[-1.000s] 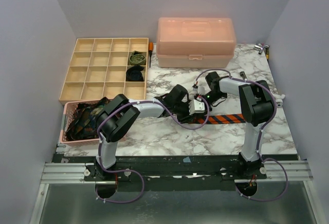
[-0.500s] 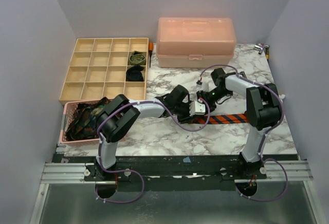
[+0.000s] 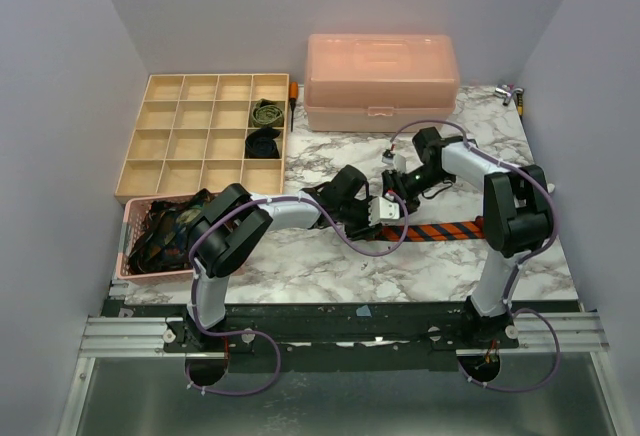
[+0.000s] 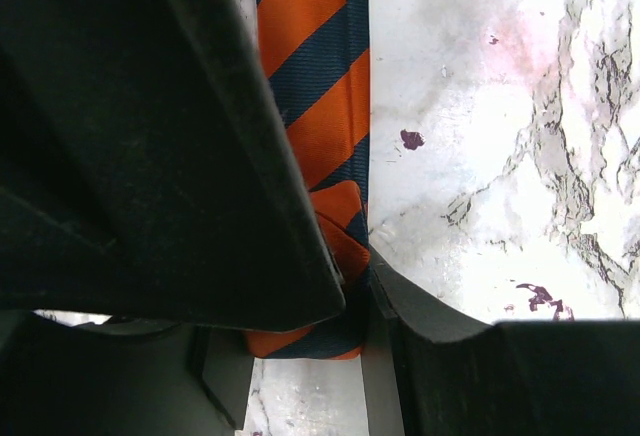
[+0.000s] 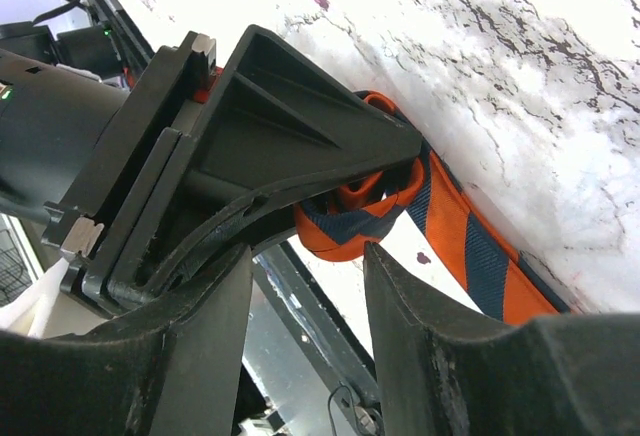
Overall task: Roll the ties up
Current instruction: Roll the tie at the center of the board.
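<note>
An orange-and-navy striped tie (image 3: 450,229) lies flat across the marble table, running right from the middle. Its near end is folded into a small roll (image 4: 335,246), and my left gripper (image 4: 355,291) is part open around that roll; in the top view the left gripper (image 3: 380,212) sits at the table's centre. My right gripper (image 5: 305,286) is open, its fingers just short of the roll (image 5: 355,216) and touching nothing. From above, the right gripper (image 3: 393,189) hangs just behind the left one. Two rolled ties, olive (image 3: 266,112) and black (image 3: 263,142), sit in tray compartments.
A wooden compartment tray (image 3: 135,168) stands at the back left. A pink basket (image 3: 128,246) of dark loose ties is at the near left. A closed pink box (image 3: 380,81) is at the back centre. Small tools (image 3: 512,94) lie at the back right corner.
My right gripper has opened and drawn back a little from the tie's rolled end, its arm swinging right. The left gripper has kept its place.
</note>
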Robot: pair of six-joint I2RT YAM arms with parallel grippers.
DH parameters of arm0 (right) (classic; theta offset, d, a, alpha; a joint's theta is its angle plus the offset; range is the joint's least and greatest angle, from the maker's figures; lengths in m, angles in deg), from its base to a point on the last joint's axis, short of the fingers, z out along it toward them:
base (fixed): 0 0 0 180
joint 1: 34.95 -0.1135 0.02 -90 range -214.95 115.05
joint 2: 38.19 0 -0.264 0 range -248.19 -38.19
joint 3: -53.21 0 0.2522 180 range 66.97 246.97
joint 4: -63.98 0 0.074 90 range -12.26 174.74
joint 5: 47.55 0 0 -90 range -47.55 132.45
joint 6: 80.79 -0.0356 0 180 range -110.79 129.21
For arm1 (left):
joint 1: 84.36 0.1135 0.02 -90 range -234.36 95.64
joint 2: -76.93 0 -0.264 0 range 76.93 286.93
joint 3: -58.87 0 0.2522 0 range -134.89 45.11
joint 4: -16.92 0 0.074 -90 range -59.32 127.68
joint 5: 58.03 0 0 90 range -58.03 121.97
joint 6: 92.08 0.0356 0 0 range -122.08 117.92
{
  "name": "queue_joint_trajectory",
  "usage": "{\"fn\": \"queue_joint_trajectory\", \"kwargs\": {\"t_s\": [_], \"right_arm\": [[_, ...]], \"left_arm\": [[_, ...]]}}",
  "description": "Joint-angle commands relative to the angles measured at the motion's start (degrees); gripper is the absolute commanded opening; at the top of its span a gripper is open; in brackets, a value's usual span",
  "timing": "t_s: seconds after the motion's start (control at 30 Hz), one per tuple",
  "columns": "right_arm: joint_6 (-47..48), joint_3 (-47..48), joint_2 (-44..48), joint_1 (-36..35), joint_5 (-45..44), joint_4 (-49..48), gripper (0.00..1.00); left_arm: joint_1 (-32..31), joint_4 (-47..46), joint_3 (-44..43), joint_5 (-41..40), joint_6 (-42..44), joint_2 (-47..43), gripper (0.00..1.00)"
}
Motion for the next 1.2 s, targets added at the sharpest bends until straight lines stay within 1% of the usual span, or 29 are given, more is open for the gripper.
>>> {"fn": "queue_joint_trajectory", "kwargs": {"t_s": [0.0, 0.07, 0.13, 0.2, 0.23, 0.33, 0.37, 0.47, 0.57, 0.63, 0.73, 0.83, 0.93, 1.07, 1.17], "right_arm": [[-0.39, 0.30, -2.51, -0.57, -0.70, -0.74, 0.49], [-0.22, -0.18, -3.57, -0.59, -1.26, -1.45, 0.47], [-0.21, -0.62, -4.17, -0.59, -1.90, -2.25, 0.41], [-0.12, -0.81, -4.78, -0.59, -3.06, -2.72, 0.30], [-0.05, -0.92, -5.29, -0.59, -3.97, -2.86, 0.21], [0.40, -0.64, -6.21, -0.50, -7.22, -3.26, 0.02], [0.62, -0.64, -6.31, -0.52, -8.22, -3.25, 0.00], [1.08, -1.10, -6.65, -0.33, -11.09, -3.46, 0.00], [0.76, -2.51, -7.35, -0.24, -13.73, -4.62, 0.00], [0.20, -3.23, -7.99, -0.21, -15.27, -5.71, 0.00], [-0.37, -3.87, -8.68, -0.23, -17.23, -7.14, 0.00], [-0.05, -4.37, -9.20, -0.21, -18.96, -8.07, 0.00], [0.05, -4.85, -9.29, -0.24, -18.66, -8.24, 0.00], [0.49, -4.06, -8.60, -0.29, -16.46, -7.70, 0.00], [1.26, -2.56, -8.78, -0.32, -14.52, -6.17, 0.00]], "left_arm": [[0.31, 9.19, 1.61, -6.39, 2.37, 3.11, 0.42], [0.31, 9.28, 1.26, -6.28, 2.21, 3.13, 0.43], [0.31, 9.42, 0.96, -5.93, 2.11, 3.22, 0.43], [0.24, 9.47, 0.84, -5.53, 1.85, 3.13, 0.43], [0.30, 9.50, 0.68, -5.41, 1.70, 3.13, 0.43], [0.31, 9.40, 0.80, -4.43, 1.47, 2.71, 0.46], [0.39, 9.01, 0.98, -4.23, 1.30, 2.41, 0.48], [1.47, 6.54, 2.22, -0.95, -0.94, 0.32, 0.60], [2.92, 0.35, 5.55, 3.36, -4.54, -3.15, 0.69], [3.53, -5.71, 8.42, 5.58, -6.25, -5.84, 0.74], [3.64, -12.36, 11.80, 6.60, -7.52, -7.40, 0.78], [3.65, -16.32, 13.69, 7.46, -8.09, -7.17, 0.80], [3.52, -18.72, 15.20, 8.20, -8.07, -6.85, 0.83], [2.74, -20.13, 14.99, 5.70, -8.18, -5.66, 0.87], [1.88, -19.16, 13.23, 3.38, -7.91, -4.00, 0.87]]}}
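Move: The left fingers already hold the rolled end of the striped tie, right at the hand point. From the right hand, hovering open, that roll lies about 6 cm below and 1 cm to the left, level fore and aft. The loose strip still to be rolled stretches off to the right, its middle about 10 cm right of the right hand and 7 cm lower. The peach case stands some 33 cm ahead of the right hand and 3 cm left. The right fingers pinch the tie where the strip meets the roll: the hand sinks about 7 cm, easing some 2 cm right as it tips more steeply down, and shuts fully partway through the descent. Only then do the left fingers open wide and let go of the roll, backing off left about 3 cm and slightly towards the base. ##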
